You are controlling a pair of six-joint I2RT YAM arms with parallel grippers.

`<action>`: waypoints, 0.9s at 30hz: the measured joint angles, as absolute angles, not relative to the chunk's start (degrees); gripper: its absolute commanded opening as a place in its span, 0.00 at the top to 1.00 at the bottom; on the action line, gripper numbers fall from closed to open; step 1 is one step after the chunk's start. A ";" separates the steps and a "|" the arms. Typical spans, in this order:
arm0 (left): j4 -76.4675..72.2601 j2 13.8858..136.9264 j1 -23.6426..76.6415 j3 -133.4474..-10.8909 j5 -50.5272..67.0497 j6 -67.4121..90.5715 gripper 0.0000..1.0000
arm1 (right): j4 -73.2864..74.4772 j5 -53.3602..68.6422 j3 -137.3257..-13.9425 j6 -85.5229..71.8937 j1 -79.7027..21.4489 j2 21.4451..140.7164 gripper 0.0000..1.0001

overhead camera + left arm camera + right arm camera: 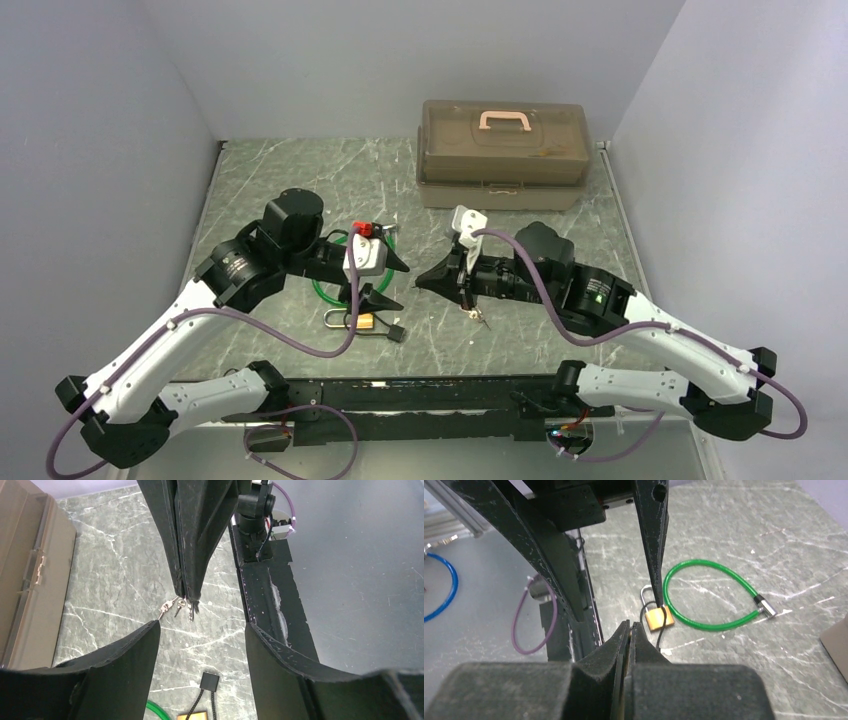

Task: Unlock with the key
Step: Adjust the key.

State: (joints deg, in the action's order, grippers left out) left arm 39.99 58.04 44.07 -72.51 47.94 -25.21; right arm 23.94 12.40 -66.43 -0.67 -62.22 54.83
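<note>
My right gripper [420, 282] is shut, with a thin sliver of metal pinched between its pads [630, 626]. The key [175, 607] shows in the left wrist view as a small silver bunch on the table beyond the tip of the shut right fingers [187, 555]. The bunch also shows under that gripper in the top view [477, 317]. The brass padlock [365, 322] lies on the table and also shows in the right wrist view [658, 617]. My left gripper [392, 284] is open and empty above the padlock, facing the right gripper, its jaws wide [201, 626].
A green cable loop [709, 595] lies beside the padlock, under my left gripper. A black cord with a square tab [209, 681] runs from the padlock. A brown toolbox [503, 150] stands at the back. The black arm rail [420, 395] runs along the near edge.
</note>
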 measured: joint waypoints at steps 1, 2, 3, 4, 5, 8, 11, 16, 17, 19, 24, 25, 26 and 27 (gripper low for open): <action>39.99 57.87 44.07 -72.36 47.68 -25.19 0.33 | 22.98 12.27 -65.56 -1.17 -62.22 54.19 1.00; 39.99 57.71 44.05 -72.20 47.42 -25.06 0.34 | 21.10 12.27 -64.12 -1.96 -62.22 53.25 1.00; 39.83 57.49 43.99 -71.96 47.00 -24.69 0.35 | 19.70 12.25 -62.89 -2.66 -62.22 52.34 1.00; 39.70 57.32 43.94 -71.70 46.63 -24.47 0.37 | 18.17 12.25 -61.58 -3.33 -62.22 51.44 1.00; 39.62 57.17 43.79 -71.44 46.39 -24.16 0.38 | 16.97 12.27 -60.60 -3.95 -62.22 50.78 1.00; 39.00 57.12 43.29 -71.26 45.82 -23.07 0.44 | 10.94 12.34 -56.69 -6.26 -62.22 48.56 1.00; 38.04 57.10 42.78 -71.26 45.56 -22.50 0.52 | 4.51 12.36 -52.71 -8.45 -62.22 46.52 1.00; 36.86 57.08 41.85 -71.26 46.13 -20.97 0.57 | -2.76 12.49 -48.99 -11.25 -62.22 44.51 1.00; 36.64 57.08 41.63 -71.26 46.78 -20.51 0.56 | -3.73 12.51 -48.88 -11.68 -62.22 44.49 1.00; 36.62 57.08 41.34 -71.26 48.27 -19.94 0.55 | -5.48 12.53 -48.82 -12.34 -62.22 44.51 1.00; 36.34 57.08 41.32 -71.29 50.96 -18.70 0.56 | -8.54 12.64 -48.77 -13.19 -62.22 44.62 1.00; 36.27 57.08 41.32 -71.31 51.22 -18.65 0.56 | -8.78 12.71 -48.77 -13.28 -62.22 44.69 1.00; 36.23 57.08 41.32 -71.44 51.48 -18.55 0.56 | -9.08 12.78 -48.77 -13.34 -62.22 44.80 1.00; 36.25 57.08 41.32 -71.57 51.66 -18.50 0.56 | -9.32 12.84 -48.77 -13.43 -62.22 44.97 1.00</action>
State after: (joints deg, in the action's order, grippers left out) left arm 36.25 57.08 41.32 -71.57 51.66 -18.50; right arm -9.32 12.84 -48.77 -13.43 -62.22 44.97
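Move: The key is already gripped in the right fingertips, reaching about 1 cm to the left of that hand point; the open left fingertips wait some 5 cm to the right hand's left and 2 cm above. From the left hand the key is about 3 cm right, 2 cm lower. Roughly 30 cm below, the black block is 3 cm ahead and 1 cm left of the left hand, the padlock 6 ahead and 10 left; the spare keys lie 7 ahead and 11 right of the right hand. Keeping its shut grip on the key, the right hand rises about 5 cm and draws back a centimetre, its fingers swinging up by some 25 degrees, from pointing slightly down to slightly up, still facing the left hand. The left hand shifts a little forward and returns, rising about a centimetre, while its fingers narrow from wide to roughly half open in front of the key without any closing on it to be seen. ##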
